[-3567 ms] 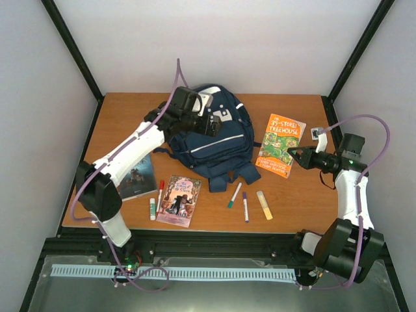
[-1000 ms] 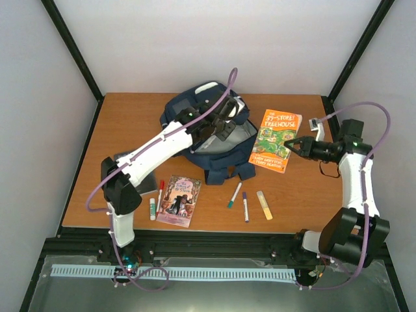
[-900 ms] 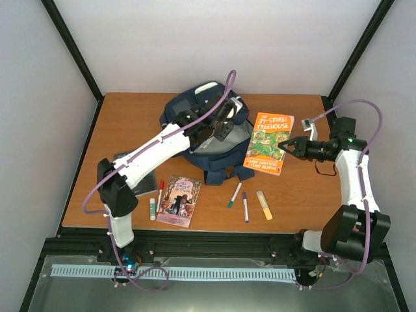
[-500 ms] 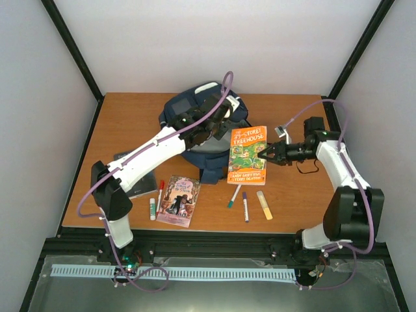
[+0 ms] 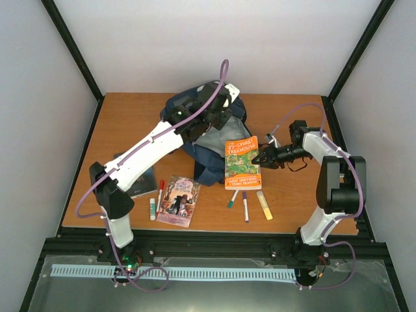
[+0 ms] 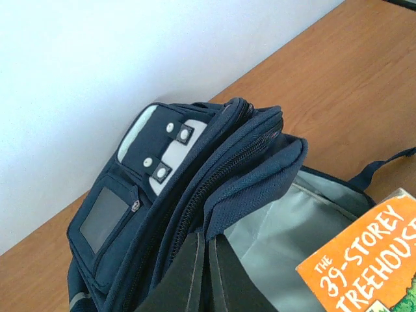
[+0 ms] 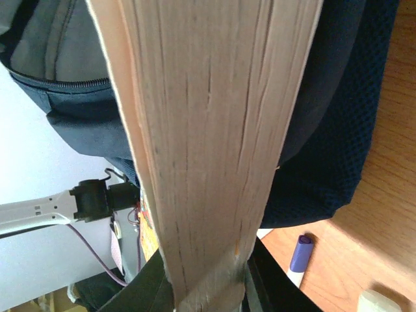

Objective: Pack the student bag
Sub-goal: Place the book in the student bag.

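The student bag (image 5: 195, 114) is a navy backpack lying at the back middle of the table, with its mouth held open and its grey lining (image 5: 211, 140) showing. My left gripper (image 5: 220, 112) is shut on the fabric edge of the opening; in the left wrist view its fingers (image 6: 188, 273) pinch the rim of the bag (image 6: 162, 195). My right gripper (image 5: 261, 158) is shut on an orange book (image 5: 242, 162) that lies beside the open mouth. The book's page edge (image 7: 208, 130) fills the right wrist view, with the bag (image 7: 331, 130) behind it.
A pink book (image 5: 179, 200) and a dark book (image 5: 140, 182) lie at the front left. A red marker (image 5: 160, 195) and a white stick (image 5: 153, 208) are near them. A green marker (image 5: 233, 198), a purple marker (image 5: 245, 206) and a yellow highlighter (image 5: 264, 204) lie in front of the orange book.
My right gripper has carried the orange book leftward, from the table's right side to the bag's open mouth. My left gripper has pulled the bag's rim up and back.
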Motion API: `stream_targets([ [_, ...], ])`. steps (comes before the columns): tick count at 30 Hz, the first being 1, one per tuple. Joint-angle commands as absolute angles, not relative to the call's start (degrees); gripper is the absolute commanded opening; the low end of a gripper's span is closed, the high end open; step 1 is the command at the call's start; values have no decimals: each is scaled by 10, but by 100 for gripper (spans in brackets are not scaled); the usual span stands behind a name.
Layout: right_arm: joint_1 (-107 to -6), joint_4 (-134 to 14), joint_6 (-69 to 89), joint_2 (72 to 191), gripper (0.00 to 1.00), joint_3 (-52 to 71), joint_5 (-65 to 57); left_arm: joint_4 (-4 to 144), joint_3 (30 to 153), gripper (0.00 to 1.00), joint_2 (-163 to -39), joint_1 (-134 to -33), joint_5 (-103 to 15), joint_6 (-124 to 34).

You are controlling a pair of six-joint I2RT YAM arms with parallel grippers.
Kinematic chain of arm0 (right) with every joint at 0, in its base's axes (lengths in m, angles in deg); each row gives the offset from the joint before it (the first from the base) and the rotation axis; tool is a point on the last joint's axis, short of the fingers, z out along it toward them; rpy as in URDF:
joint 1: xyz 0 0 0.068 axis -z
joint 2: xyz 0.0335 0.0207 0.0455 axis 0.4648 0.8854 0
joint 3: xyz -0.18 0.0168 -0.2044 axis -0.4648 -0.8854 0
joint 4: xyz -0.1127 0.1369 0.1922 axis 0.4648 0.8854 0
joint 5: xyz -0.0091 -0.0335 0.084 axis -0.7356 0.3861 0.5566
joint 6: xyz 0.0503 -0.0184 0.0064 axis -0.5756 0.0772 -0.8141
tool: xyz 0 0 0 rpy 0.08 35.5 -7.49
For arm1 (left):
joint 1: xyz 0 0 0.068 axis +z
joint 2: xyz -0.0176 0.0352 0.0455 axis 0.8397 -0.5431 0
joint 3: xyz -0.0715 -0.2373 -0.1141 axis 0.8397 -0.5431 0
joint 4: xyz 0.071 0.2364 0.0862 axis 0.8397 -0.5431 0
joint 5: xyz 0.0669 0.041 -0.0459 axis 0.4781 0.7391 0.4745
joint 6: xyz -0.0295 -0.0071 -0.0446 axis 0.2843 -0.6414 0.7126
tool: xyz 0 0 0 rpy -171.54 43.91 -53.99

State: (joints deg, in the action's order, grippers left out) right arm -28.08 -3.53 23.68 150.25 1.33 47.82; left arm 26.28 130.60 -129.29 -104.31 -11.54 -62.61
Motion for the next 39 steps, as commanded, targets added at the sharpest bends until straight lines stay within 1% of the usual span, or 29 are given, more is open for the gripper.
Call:
stream_targets([
  [1, -291, -53, 242, 1508, 3, 12, 437, 326, 1384, 1, -1286, -1044, -109, -631],
  [6, -292, -61, 236, 1530, 3, 9, 403, 314, 1431, 1, -1297, -1040, -111, -631],
  [12, -292, -70, 228, 1539, 3, 11, 350, 286, 1503, 1, -1309, -1015, -146, -606],
  [17, -289, -78, 224, 1543, 3, 9, 326, 239, 1555, 1, -1307, -965, -242, -565],
  [23, -286, -80, 223, 1544, 3, 13, 296, 199, 1578, 1, -1298, -915, -361, -531],
  [29, -284, -88, 224, 1538, 3, 7, 269, 161, 1617, 1, -1308, -879, -443, -520],
  [33, -283, -83, 230, 1528, 3, 11, 251, 160, 1634, 1, -1313, -860, -498, -483],
  [36, -283, -84, 232, 1523, 3, 12, 259, 164, 1632, 1, -1322, -857, -530, -462],
  [39, -283, -81, 235, 1517, 3, 21, 281, 163, 1584, 1, -1332, -857, -540, -453],
])
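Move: The right hand holds the book; the bag's open mouth lies about 12 cm to its left, 6 cm ahead and slightly below. From that hand, the green marker is some 12 cm back and 7 cm left, the purple marker 14 cm back and 4 cm left, both about 12 cm below. The left hand already grips the bag's raised rim, the mouth's middle about 12 cm below and 5 cm back, straight in line sideways. Still pinching the bag's rim, left hand pulls up-left about 8 cm, tilting; right lowers book some 4 cm. ##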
